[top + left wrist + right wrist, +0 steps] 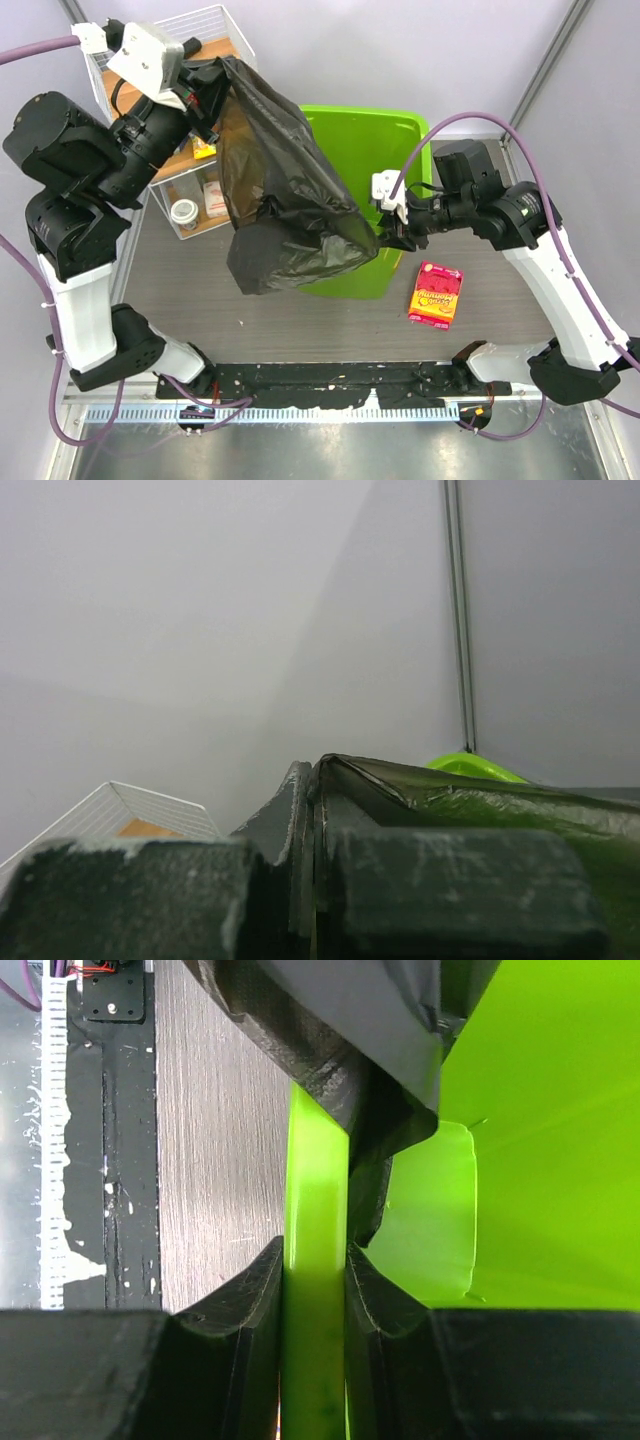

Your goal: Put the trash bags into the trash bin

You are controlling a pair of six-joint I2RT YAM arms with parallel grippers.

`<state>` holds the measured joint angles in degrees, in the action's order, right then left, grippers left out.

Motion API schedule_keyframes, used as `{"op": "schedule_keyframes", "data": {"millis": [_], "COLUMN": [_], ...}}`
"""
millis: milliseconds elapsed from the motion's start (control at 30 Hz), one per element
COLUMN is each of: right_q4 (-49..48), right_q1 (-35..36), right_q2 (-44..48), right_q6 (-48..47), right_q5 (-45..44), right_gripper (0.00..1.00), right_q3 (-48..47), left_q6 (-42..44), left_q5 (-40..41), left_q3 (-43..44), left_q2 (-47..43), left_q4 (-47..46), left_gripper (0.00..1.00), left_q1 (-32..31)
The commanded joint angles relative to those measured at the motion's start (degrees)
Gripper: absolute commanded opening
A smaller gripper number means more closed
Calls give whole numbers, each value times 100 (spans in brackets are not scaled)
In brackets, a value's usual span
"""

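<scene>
The black trash bag (290,200) hangs spread out above the table, its lower bulk draped across the left part of the lime-green trash bin (375,135). My left gripper (205,88) is raised at the back left and shut on the bag's upper edge. In the left wrist view, the gripper (312,785) pinches a fold of the bag (450,800), with the bin (470,767) behind. My right gripper (388,232) is shut on the bin's near-right rim. The right wrist view shows the gripper (315,1260) clamped on the green rim, with the bag (330,1050) just ahead.
A white wire basket (210,22) with wooden shelves stands at the back left, holding a small jar (184,213) and packets. A red snack packet (436,293) lies on the table right of the bin. A black strip (330,380) runs along the near edge.
</scene>
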<state>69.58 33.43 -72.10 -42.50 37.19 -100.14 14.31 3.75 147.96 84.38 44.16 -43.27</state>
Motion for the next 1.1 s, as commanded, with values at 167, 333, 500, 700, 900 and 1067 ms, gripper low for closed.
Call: {"op": "schedule_keyframes", "data": {"millis": [167, 333, 500, 700, 900, 1067], "right_q4": [-859, -1130, -1420, -1570, -1570, -1623], "right_q1": [392, 419, 410, 358, 182, 41], "right_q2": [328, 529, 723, 793, 776, 653], "right_q6": [418, 778, 1173, 1639, 2061, 2360], "right_q5": [290, -360, -1212, -1759, -1469, -1233], "right_gripper": [2, 33, 52, 69, 72, 74], "right_q3": [214, 153, -294, -1243, -1850, -2290], "left_q6": [-244, -218, -148, 265, 889, 1521], "left_q5": [-59, 196, 696, 1233, 1672, 2182], "left_q3": [242, 312, 374, 128, -144, -268], "left_q2": [377, 676, 922, 1011, 1107, 1291], "left_q4": [-100, -311, -592, -724, -865, -1093], "left_gripper": [0, 0, 0, 0, 0, 0], "left_q1": [20, 20, 11, -190, -472, -867]}}
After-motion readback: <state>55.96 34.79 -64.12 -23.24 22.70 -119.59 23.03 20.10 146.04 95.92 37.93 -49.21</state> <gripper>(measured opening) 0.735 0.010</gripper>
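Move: The left hand, pinching the trash bag up high, has the trash bin's middle about 10 cm ahead, 21 cm to its right and 46 cm below; the wire shelf stands roughly 27 cm ahead, 17 cm to its left and 45 cm down. The right hand grips the bin's near rim, the bin's middle some 15 cm ahead, 5 cm left and 17 cm below it; the red box lies about level ahead-wise, 16 cm to its right and 33 cm down. The left hand keeps its pinch on the trash bag and carries it forward and to the right, sinking about 5 cm on the way, roughly 11 cm in all towards the bin, with a small counter-clockwise turn near the end. The right hand first holds still on the near rim, then opens wide, lets the rim go and rises quickly some 19 cm, easing a little right and back while its fingers tip up towards level, away from the bin. ##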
